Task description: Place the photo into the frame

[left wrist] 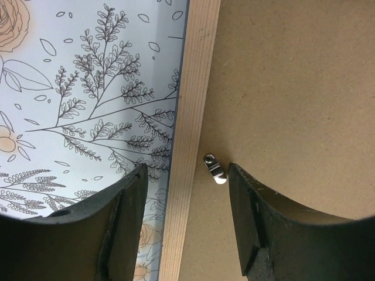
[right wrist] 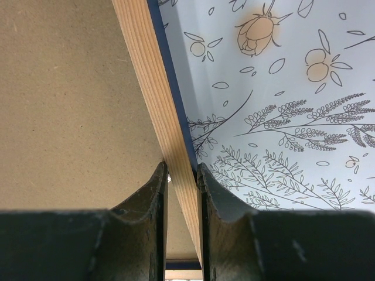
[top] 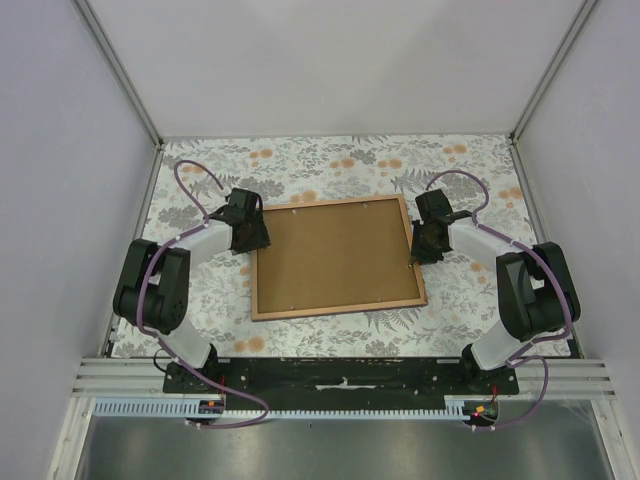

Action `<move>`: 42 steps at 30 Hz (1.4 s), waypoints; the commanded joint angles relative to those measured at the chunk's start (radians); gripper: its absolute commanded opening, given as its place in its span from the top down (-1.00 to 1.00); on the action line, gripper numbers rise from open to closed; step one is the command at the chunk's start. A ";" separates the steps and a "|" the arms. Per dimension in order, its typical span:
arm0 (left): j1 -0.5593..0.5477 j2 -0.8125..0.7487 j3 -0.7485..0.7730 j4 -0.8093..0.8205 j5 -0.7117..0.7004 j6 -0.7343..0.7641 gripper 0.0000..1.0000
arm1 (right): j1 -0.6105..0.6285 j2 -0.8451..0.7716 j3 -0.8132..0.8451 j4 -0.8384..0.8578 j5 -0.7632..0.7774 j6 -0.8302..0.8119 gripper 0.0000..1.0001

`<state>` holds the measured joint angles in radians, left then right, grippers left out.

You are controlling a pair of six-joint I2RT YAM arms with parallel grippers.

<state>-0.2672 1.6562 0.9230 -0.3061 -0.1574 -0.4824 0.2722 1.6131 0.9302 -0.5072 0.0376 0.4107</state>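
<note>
The frame lies back-up on the floral cloth, its light wood rail around a brown fibreboard backing panel. The photo is hidden. My left gripper hovers open over the frame's left rail, one finger over the cloth and the other over the panel. A small metal clip sits just ahead of the left gripper. My right gripper is at the frame's right side. In the right wrist view the right gripper is closed narrowly on the wood rail, whose outer edge is dark blue.
The floral tablecloth covers the table out to grey walls on the left, right and back. Metal posts stand at the back corners. A black base rail runs along the near edge between the arm mounts.
</note>
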 commanded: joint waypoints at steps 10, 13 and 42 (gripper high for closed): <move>-0.007 -0.013 -0.009 0.016 -0.065 -0.001 0.13 | 0.004 0.018 0.019 0.024 -0.007 0.016 1.00; -0.007 -0.015 -0.007 0.007 -0.077 0.002 0.24 | 0.002 0.014 0.021 0.022 -0.008 0.016 1.00; -0.003 0.045 0.028 0.028 -0.097 0.016 0.96 | 0.002 0.008 0.015 0.025 -0.010 0.014 1.00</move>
<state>-0.2737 1.6718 0.9398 -0.2882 -0.2108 -0.4812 0.2722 1.6138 0.9302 -0.4953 0.0269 0.4110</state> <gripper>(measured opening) 0.313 0.272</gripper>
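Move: The frame's left rail runs fore and aft between the left hand's open fingers, practically under the hand point and about 1 cm below. A small metal clip on the backing board sits about 2 cm to its right, level with it, beside the inner finger. The frame's far left corner is some 10 cm ahead and 2 cm right of the left hand. The right hand already grips the right rail at its own hand point; the left-rail clip is roughly 41 cm left of it and 4 cm ahead. The clip and the left rail are caught between the left fingers, which close to about half their opening: the outer pad comes against the rail's outer side while the inner one presses the clip over towards the rail. Once closed, the left hand eases forward, about 1 cm in all, and slightly left, low over the table. The right fingers keep their pinch on the right rail, almost still. ##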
